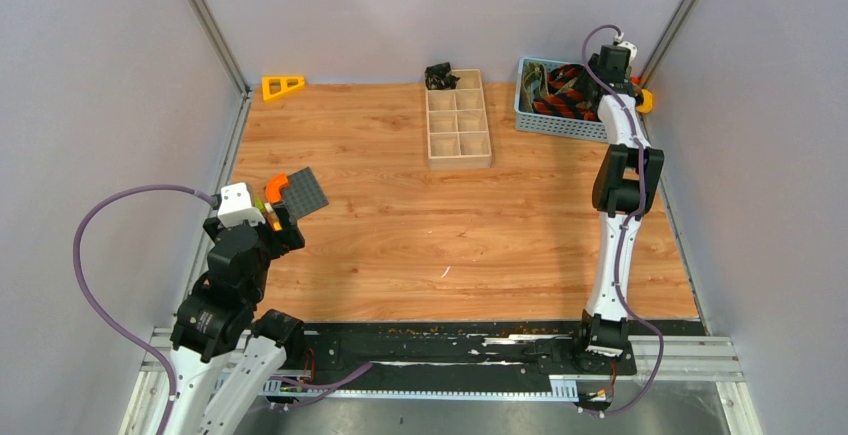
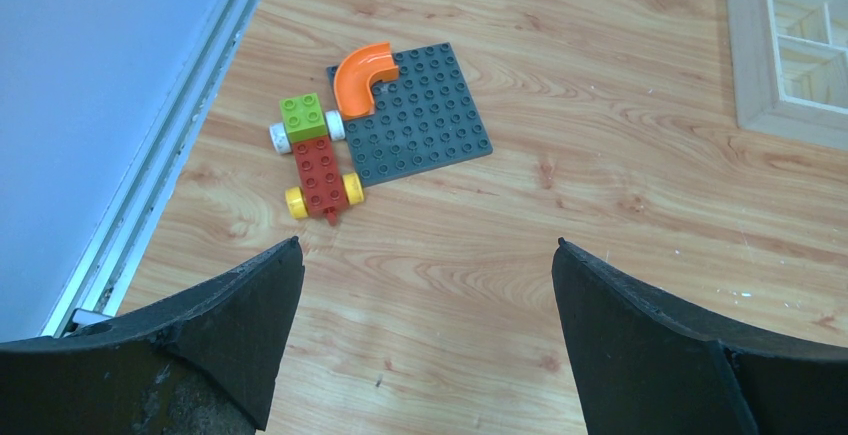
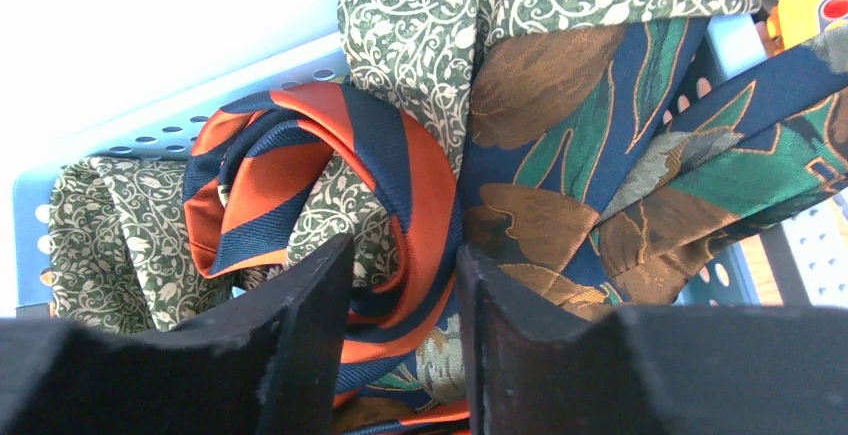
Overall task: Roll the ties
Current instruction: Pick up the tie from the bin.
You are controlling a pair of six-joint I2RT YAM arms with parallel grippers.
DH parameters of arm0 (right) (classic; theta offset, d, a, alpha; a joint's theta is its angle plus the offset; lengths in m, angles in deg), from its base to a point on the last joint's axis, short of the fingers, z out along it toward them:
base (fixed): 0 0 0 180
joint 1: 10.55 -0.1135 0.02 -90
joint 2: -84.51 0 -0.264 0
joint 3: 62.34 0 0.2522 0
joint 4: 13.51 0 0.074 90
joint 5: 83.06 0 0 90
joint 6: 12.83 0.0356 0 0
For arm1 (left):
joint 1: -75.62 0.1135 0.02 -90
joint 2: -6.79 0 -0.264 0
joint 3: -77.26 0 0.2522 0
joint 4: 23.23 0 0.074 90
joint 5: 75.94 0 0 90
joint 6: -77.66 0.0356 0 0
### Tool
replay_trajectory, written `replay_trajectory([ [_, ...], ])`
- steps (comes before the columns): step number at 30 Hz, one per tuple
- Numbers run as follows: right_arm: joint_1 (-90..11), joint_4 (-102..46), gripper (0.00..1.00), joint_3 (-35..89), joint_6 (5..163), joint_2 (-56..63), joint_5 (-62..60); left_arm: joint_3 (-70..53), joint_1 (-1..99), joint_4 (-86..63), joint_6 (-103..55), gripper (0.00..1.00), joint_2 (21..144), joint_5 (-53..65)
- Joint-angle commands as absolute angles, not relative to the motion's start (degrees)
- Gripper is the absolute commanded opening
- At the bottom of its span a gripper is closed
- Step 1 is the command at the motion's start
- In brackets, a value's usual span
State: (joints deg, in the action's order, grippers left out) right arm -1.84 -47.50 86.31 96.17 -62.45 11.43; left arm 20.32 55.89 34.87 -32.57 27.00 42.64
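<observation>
Several ties lie heaped in a light-blue basket (image 1: 545,123) at the table's far right. In the right wrist view an orange and navy striped tie (image 3: 420,185) is curled on top, with an olive-green patterned tie (image 3: 410,35) behind it and a brown, navy and teal tie (image 3: 560,155) to its right. My right gripper (image 3: 405,245) reaches down into the basket (image 3: 130,130). Its jaws are half closed around a fold of the striped tie, and a gap still shows. My left gripper (image 2: 428,242) hangs wide open over bare wood near the left wall, holding nothing.
A wooden compartment box (image 1: 458,125) stands at the back centre with a dark bundle (image 1: 440,76) at its far end. A grey baseplate (image 2: 420,115), an orange curved piece (image 2: 360,75) and toy bricks (image 2: 318,160) lie ahead of the left gripper. An orange triangle (image 1: 283,85) sits back left.
</observation>
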Motion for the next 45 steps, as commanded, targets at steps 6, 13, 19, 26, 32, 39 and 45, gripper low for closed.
replay_trajectory([
  [6,-2.0,-43.76,0.03,88.5,94.01,-59.65,14.66,20.34,56.55,33.27,-32.38,1.0,26.57,42.28],
  [13,-2.3,-43.3,0.0,85.12,90.08,-52.69,14.43,20.41,56.72,33.18,-32.2,1.0,26.22,41.78],
  [19,-2.58,-37.34,0.0,78.68,85.17,-41.69,5.88,20.43,56.81,33.11,-32.12,1.0,26.16,41.59],
  [26,-5.8,-35.75,0.0,77.79,80.78,-31.75,-3.63,20.6,56.81,33.02,-32.2,1.0,25.69,41.54],
  [32,-11.92,-37.13,0.0,78.04,77.45,-24.91,-7.02,20.6,56.81,33.03,-32.2,1.0,25.78,41.71],
  [39,-18.25,-36.06,0.0,77.63,82.55,-17.72,-10.7,20.69,56.89,33.06,-32.29,1.0,25.33,41.84],
  [45,-24.47,-34.62,0.0,78.29,89.54,-13.5,-11.79,20.69,56.9,33.12,-32.29,1.0,25.24,41.81],
])
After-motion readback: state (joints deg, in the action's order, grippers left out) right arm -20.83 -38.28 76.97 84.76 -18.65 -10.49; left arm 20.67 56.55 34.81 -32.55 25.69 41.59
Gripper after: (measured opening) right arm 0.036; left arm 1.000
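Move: A fold of the red-and-navy striped tie already sits between my half-open right fingertips; the bulk of that tie lies about 5 cm to the left, 2 cm back and some 3 cm lower. In the same basket the paisley tie lies about 15 cm left and 1 cm ahead, the leaf-patterned tie 6 cm right and 3 cm ahead. The compartment tray is roughly 36 cm left and 7 cm back. From my left hand the striped tie is some 46 cm ahead and 66 cm right. I shut my right fingers on the fold of the striped tie, then pull it up out of the basket, slowly at first and then fast, rising some 43 cm. As I climb I also carry it about 25 cm left and 17 cm back, tilting the fingertips upward and swinging the hand counter-clockwise, roughly 45 degrees each, with the fingers kept shut. ##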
